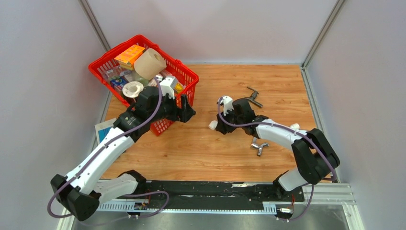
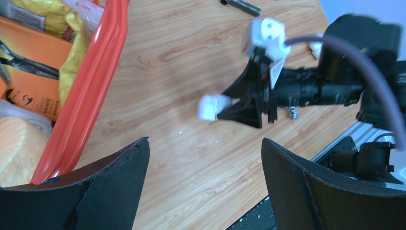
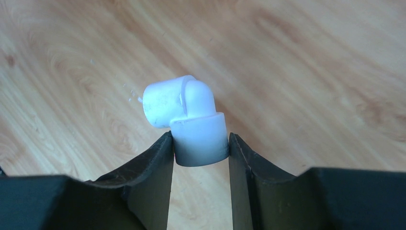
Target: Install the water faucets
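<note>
A white plastic elbow fitting (image 3: 184,108) is pinched by its lower collar between my right gripper's (image 3: 200,139) fingers, just above the wooden table (image 1: 201,153). From above, that gripper (image 1: 216,126) and the fitting (image 1: 212,125) sit mid-table. The shiny silver water faucet (image 1: 259,146) lies on the wood beside the right forearm. The dark grey one (image 1: 253,97) lies farther back. My left gripper (image 1: 191,114) hovers next to the red basket, jaws wide and empty (image 2: 205,148), facing the right gripper (image 2: 249,108) and its fitting (image 2: 210,106).
A red plastic basket (image 1: 143,38) full of household goods stands at the back left, its rim (image 2: 95,72) close to my left fingers. A small white piece (image 1: 295,126) rests by the right arm's elbow. Grey walls enclose the table on three sides.
</note>
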Tool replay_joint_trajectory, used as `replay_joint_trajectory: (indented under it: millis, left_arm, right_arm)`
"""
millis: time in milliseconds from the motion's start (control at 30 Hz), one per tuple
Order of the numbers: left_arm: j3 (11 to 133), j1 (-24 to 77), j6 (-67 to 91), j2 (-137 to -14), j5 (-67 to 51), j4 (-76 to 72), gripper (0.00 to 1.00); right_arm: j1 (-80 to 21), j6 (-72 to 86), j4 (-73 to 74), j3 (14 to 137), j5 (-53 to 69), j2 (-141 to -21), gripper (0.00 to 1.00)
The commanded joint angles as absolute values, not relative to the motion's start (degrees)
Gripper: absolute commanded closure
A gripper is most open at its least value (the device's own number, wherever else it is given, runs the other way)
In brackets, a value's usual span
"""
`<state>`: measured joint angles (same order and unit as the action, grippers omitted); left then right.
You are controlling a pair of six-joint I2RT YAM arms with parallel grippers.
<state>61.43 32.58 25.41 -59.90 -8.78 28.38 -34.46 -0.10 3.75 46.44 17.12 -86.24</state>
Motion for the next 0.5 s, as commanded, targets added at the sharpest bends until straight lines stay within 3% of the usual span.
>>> replay_joint_trajectory:
  millis: [0,167,267,467]
  left_arm:
    - [61.2,32.3,24.1,-54.8,-6.3,29.6,0.07]
    - [60.9,32.4,22.1,-51.3,-3.6,31.9,0.07]
    - [60.9,32.3,21.0,-49.3,-2.2,32.4,0.07]
    - [61.3,32.4,15.5,-46.6,-0.6,31.7,0.07]
  right_arm:
    - [-40.3,0.3,4.6,45.6,19.9,-87.4,0.97]
    - [-44.6,-3.2,6.3,47.8,19.8,-92.2,0.94]
    - [-45.0,-3.6,8.2,49.4,18.1,-94.8,0.87]
    - [-45.1,-1.1,11.9,51.3,15.7,-95.3,0.47]
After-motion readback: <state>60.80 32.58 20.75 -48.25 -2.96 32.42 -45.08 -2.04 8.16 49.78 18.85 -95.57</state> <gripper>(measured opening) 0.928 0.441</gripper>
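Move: The white elbow is already pinched in the right fingers; the bare table spot it is bound for lies about 6 cm back, 4 cm left and 5 cm below that hand. Around it, from the same hand, the near faucet lies some 19 cm right and 7 cm back, the far faucet 19 cm right and 20 cm ahead, both about 5 cm lower. For the left hand the spot is roughly 3 cm back, 5 cm right and 24 cm down. The white elbow, kept in the right fingers, is carried back and down and somewhat left, away from the far faucet, about 9 cm in all to the bare table spot, the wrist turning some 15 degrees counter-clockwise and tipping slightly down. Meanwhile the left hand, wide open and empty, draws off left, up and a little back, its fingers tilting up. ##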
